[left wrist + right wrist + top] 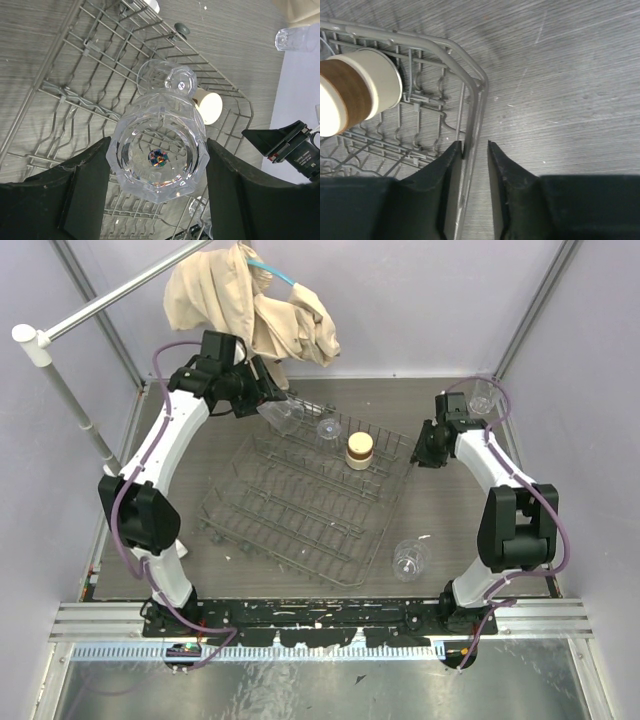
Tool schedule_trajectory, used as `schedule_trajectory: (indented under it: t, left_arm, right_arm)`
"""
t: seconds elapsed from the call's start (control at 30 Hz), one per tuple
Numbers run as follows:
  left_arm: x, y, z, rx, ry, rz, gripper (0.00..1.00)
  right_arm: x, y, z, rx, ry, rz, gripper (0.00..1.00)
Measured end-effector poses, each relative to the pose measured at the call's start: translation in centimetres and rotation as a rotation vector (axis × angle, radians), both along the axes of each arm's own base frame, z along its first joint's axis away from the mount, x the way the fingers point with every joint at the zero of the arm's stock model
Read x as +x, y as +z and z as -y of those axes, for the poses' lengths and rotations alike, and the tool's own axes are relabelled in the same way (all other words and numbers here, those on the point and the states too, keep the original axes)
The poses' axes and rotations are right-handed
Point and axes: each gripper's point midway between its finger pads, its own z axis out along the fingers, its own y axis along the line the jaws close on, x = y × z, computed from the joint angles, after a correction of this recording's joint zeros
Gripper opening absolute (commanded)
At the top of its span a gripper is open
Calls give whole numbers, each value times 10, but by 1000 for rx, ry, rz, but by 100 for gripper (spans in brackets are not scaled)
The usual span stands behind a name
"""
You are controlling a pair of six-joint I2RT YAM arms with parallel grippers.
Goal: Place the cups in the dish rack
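Observation:
The grey wire dish rack (262,510) lies in the middle of the table. My left gripper (272,406) is shut on a clear tumbler (282,418) and holds it tilted over the rack's far left corner. In the left wrist view the tumbler (159,157) sits between both fingers (90,170). A second clear tumbler (327,430) and the tan-brown cup (359,449) stand at the rack's far side. My right gripper (419,447) grips the rack's right rim (479,100), with the jaws nearly closed around the wire. The tan-brown cup (357,92) shows beside it.
A clear tumbler (409,559) lies on the table off the rack's near right corner. Another clear tumbler (482,395) stands in the far right corner behind my right arm. A beige cloth (250,305) hangs on a rod at the back.

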Motion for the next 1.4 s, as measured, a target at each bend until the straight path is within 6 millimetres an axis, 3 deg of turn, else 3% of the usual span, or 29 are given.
schedule_trajectory:
  t: [0.1,0.3,0.6,0.83,1.13,1.4]
  left_arm:
    - [5,-2,-1,18,1,3,0]
    - [16,-12,-5,74,-4,-4,0]
    - [28,-36,-9,213,-22,-10,0]
    - [37,-50,8,359,-67,24,0]
    - [61,-57,1,481,-52,64,0]
    - [72,-87,0,597,-67,46,0]
  right_arm:
    - [4,-3,-4,15,6,1,12]
    - [13,-4,-6,17,12,1,6]
    - [31,-3,-10,-12,58,-1,2]
    - [43,-2,-17,-87,110,7,2]
    - [43,-2,-16,-109,124,1,2]
    - [43,-1,-16,-110,126,1,2]
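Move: The left hand already holds a glass; the rack's open far-left corner spot lies about 8 cm ahead, 3 cm right and 18 cm below. From this hand the standing glass is 5 cm ahead and 12 cm right, the brown-and-white cup level and 19 cm right, both some 18 cm lower. The right hand's half-open fingers straddle the rack's right rim, hardly 1 cm left and below; from there the cup sits 2 cm ahead, 12 cm left, 2 cm down. Down by about 9 cm and forward by 7 cm, the left hand brings its glass towards the far-left corner of the rack, rolling its left side up some 30 degrees while keeping its grip. Meanwhile the right fingers close on the right rim, push it forward 4–5 cm and slightly left with a small counter-clockwise turn, then stay and hold it. ##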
